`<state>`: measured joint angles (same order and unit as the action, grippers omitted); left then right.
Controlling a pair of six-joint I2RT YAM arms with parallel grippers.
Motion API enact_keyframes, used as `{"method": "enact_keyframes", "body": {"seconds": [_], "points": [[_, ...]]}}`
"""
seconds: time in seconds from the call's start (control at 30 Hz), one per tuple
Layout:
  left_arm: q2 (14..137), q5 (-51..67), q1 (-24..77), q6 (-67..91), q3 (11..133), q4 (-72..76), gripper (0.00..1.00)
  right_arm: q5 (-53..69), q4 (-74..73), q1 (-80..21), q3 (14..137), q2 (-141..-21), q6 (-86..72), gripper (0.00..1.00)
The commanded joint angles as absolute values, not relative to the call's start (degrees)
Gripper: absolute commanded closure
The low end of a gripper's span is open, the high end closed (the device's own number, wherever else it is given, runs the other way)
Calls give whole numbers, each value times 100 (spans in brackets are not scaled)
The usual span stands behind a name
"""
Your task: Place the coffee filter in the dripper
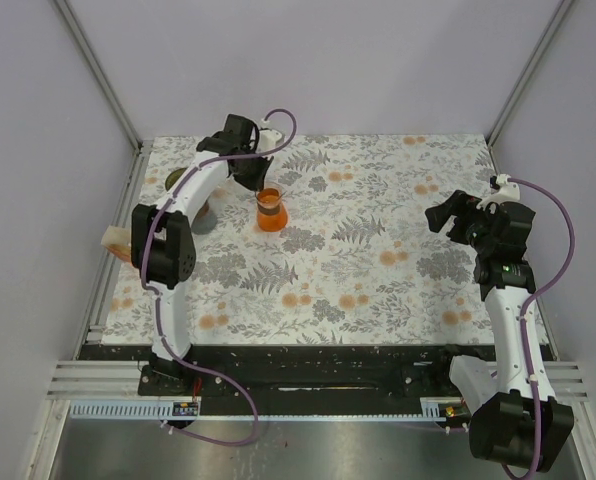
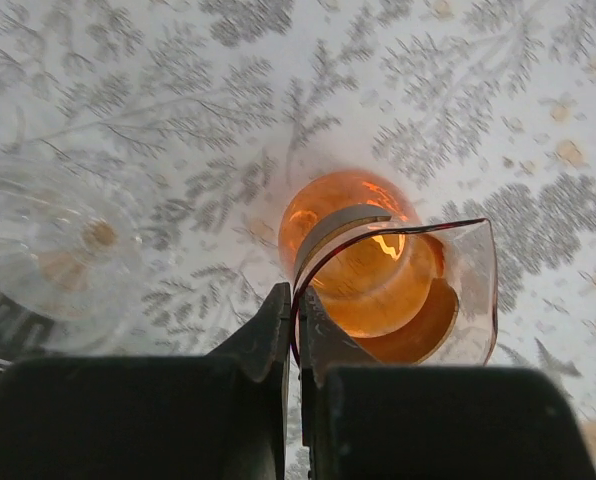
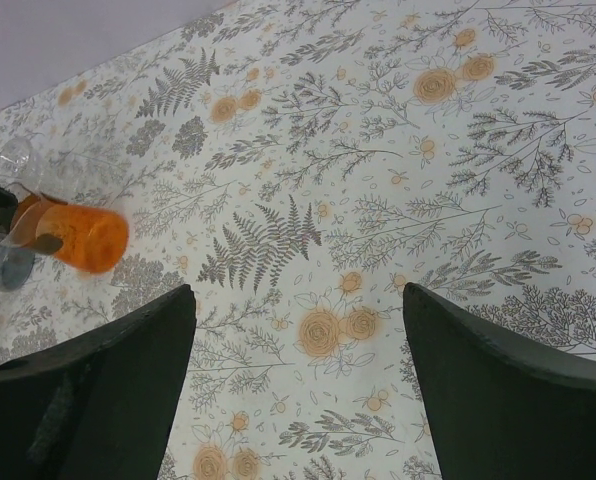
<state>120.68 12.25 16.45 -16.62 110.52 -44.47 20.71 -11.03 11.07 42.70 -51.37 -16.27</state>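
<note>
The orange see-through dripper [image 1: 270, 212] stands on the flowered cloth at the back left. My left gripper [image 1: 260, 190] reaches down to it from behind. In the left wrist view this gripper [image 2: 296, 302] is shut on the thin rim of the dripper [image 2: 378, 270], one finger inside the wall and one outside. A tan, paper-like piece [image 1: 116, 243] at the table's left edge, partly behind the left arm, looks like the coffee filter. My right gripper [image 1: 440, 215] hovers open over the right side of the cloth, nothing between its fingers [image 3: 298, 295]. The right wrist view shows the dripper [image 3: 78, 235] far to the left.
A clear glass vessel [image 2: 58, 255] stands just left of the dripper. A grey round object [image 1: 203, 216] and an olive one [image 1: 174, 178] lie by the left arm. Metal frame rails and pale walls close in the table [image 1: 358, 270] on three sides.
</note>
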Motion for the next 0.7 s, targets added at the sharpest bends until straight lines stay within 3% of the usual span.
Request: {"method": "enact_keyframes", "body": {"seconds": [0.0,0.37,0.67], "points": [[10936,1863,1871,-1512,10154,-4756,100,2110,-941,1081,4271,-5036,-1556,9],[9036,1004,3251,-28,7279,-3253,100,2144,-932,1081,4254,-5001,-1564,10],[8797,-185,3946,1019,6715,-2663,100,2110,-914,1081,4210,-4931,-1564,10]]}}
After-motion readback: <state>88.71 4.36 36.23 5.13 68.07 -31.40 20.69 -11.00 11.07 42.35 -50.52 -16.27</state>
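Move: The shut left fingers already hold the orange carafe by its rim. The bare table patch it is taken to lies about 21 cm back and 10 cm right of that hand, some 11 cm below; a pair of rose prints lies 8 cm nearer the base than the patch. The clear glass dripper stands about 8 cm ahead and 10 cm left of the hand. From the right hand the patch is roughly 33 cm left and 7 cm back. Back towards the base and then increasingly rightward as well, the left hand drags the carafe across the cloth at nearly constant height, about 19 cm back and 7 cm right, away from the dripper. It goes quickly and eases to a stop just beyond the rose prints; the fingers keep their pinch on the rim, with only slight wrist turning. ##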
